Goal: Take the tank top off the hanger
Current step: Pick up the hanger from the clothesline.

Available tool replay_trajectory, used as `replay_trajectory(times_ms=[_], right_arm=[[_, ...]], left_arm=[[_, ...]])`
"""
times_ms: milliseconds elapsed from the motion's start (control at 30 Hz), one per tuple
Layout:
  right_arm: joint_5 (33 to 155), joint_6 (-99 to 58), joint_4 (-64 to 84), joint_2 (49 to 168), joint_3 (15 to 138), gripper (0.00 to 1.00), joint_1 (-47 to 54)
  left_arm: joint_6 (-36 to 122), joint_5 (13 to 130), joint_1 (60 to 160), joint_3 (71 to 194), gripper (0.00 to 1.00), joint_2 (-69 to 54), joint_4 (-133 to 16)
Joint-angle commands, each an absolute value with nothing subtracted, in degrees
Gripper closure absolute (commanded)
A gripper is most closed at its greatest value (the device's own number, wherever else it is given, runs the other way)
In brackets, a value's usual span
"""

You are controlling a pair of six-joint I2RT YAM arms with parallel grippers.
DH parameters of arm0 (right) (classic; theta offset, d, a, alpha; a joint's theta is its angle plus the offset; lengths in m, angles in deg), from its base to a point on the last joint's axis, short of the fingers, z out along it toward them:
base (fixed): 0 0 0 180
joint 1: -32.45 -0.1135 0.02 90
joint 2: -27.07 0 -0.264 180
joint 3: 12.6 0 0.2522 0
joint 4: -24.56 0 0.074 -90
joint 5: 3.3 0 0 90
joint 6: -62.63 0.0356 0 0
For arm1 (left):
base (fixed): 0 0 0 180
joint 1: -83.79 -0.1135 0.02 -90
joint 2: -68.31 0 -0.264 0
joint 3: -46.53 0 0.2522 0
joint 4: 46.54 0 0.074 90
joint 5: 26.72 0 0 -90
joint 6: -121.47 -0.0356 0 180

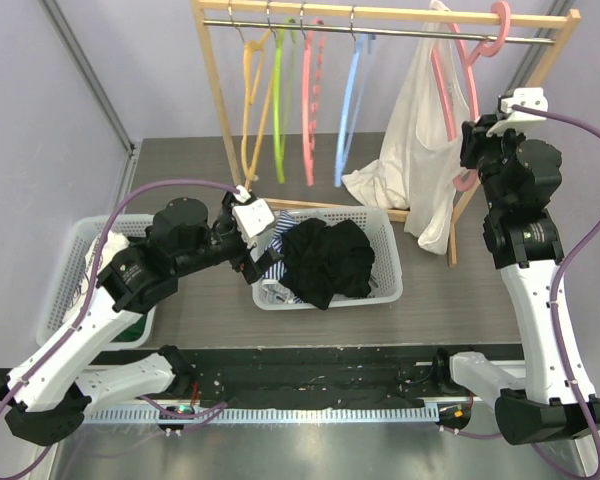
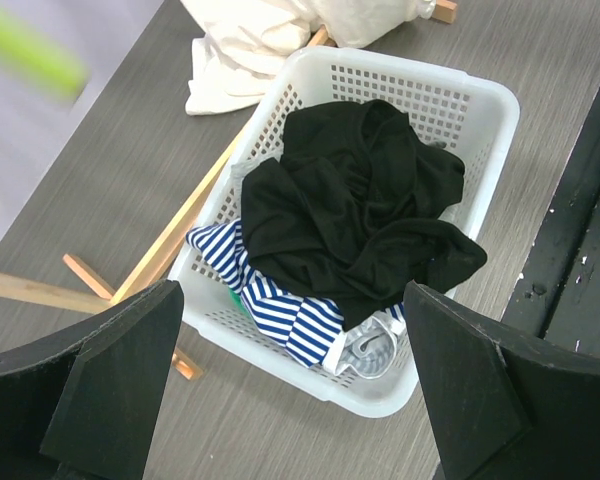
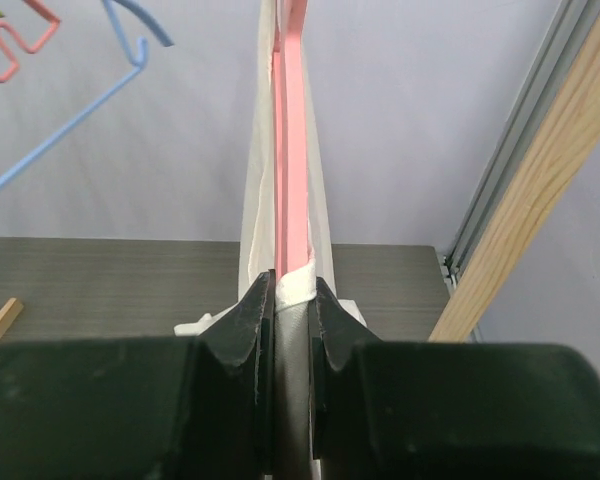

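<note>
A white tank top (image 1: 415, 140) hangs on a pink hanger (image 1: 443, 80) at the right end of the rail, its hem resting on the table. My right gripper (image 1: 470, 165) is at the hanger's lower right end. In the right wrist view the gripper (image 3: 292, 290) is shut on the pink hanger (image 3: 293, 150), with a fold of the tank top (image 3: 255, 200) pinched round it. My left gripper (image 1: 255, 245) hovers open over the left end of the white basket (image 1: 380, 225). Nothing lies between its fingers (image 2: 110, 380).
The wooden rack (image 1: 380, 15) also carries yellow, green, red and blue bare hangers (image 1: 280, 90). The basket (image 2: 480, 90) holds a black garment (image 2: 360, 200) and a blue-striped one (image 2: 280, 300). A second white basket (image 1: 70, 280) stands at the left. The rack's foot bar (image 2: 170, 250) runs beside the basket.
</note>
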State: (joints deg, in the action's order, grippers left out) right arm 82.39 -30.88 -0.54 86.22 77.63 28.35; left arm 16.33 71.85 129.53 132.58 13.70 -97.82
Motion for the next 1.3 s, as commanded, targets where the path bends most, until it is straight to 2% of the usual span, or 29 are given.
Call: replay_trajectory(times_ms=[0, 600, 800, 867, 1067, 1100, 1133, 1167, 1233, 1267], right_arm=[[82.8, -30.4, 7.6, 83.8, 77.9, 0.99, 28.3], [79.9, -29.5, 21.0, 83.1, 77.7, 0.99, 28.4], [79.8, -28.6, 27.2, 82.2, 73.0, 0.99, 28.3], [80.6, -28.9, 26.9, 82.6, 72.8, 0.99, 28.3], [85.7, -28.4, 11.7, 85.7, 80.3, 0.98, 28.3], [85.9, -28.0, 7.3, 85.9, 81.8, 0.93, 28.3], [85.9, -27.8, 5.3, 86.0, 82.8, 0.71, 28.3], [85.9, -27.5, 3.0, 86.7, 84.0, 0.60, 28.3], [86.0, -26.0, -5.0, 88.1, 89.6, 0.46, 28.3], [85.9, -25.1, -7.8, 88.8, 91.7, 0.43, 28.3]], left_arm=[[17.2, 71.9, 129.2, 132.5, 0.03, 14.6, -95.5], [17.0, 71.9, 128.8, 131.7, 0.03, 15.0, -95.0], [17.0, 71.9, 128.4, 131.9, 0.03, 14.8, -95.0], [17.0, 72.0, 128.4, 132.0, 0.03, 14.7, -95.0], [17.1, 72.2, 128.2, 131.7, 0.03, 15.0, -95.0], [17.1, 72.2, 128.2, 131.6, 0.03, 15.0, -95.0], [17.1, 72.2, 128.2, 131.6, 0.03, 15.1, -95.0], [17.2, 72.2, 128.1, 131.5, 0.03, 15.0, -95.0], [17.3, 72.4, 128.1, 131.3, 0.03, 15.1, -95.0], [17.2, 72.6, 128.2, 131.2, 0.03, 15.2, -95.0]])
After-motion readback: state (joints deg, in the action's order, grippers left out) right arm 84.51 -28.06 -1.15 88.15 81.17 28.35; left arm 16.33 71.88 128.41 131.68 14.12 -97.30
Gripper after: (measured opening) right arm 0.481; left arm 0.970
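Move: The right gripper already pinches the near shoulder of the pink hanger through the tank top strap. The hook, over the clothesline, lies about 18 cm ahead, 2 cm right and 14 cm up. The blue hanger hangs some 12 cm ahead and 22 cm left, a little higher; the wooden post stands about 15 cm ahead and 10 cm right. From the left gripper the hook is roughly 34 cm ahead, 43 cm right and 26 cm up. Keep the right gripper shut on the pink hanger's strapped shoulder and ease it barely back, then about 1.5 cm forward towards the clothesline, fingertips tilting up some 5 degrees before levelling again. Finish by shifting about 1 cm left and up while opening the fingers to half, letting go of the hanger with its shoulder still between them. ##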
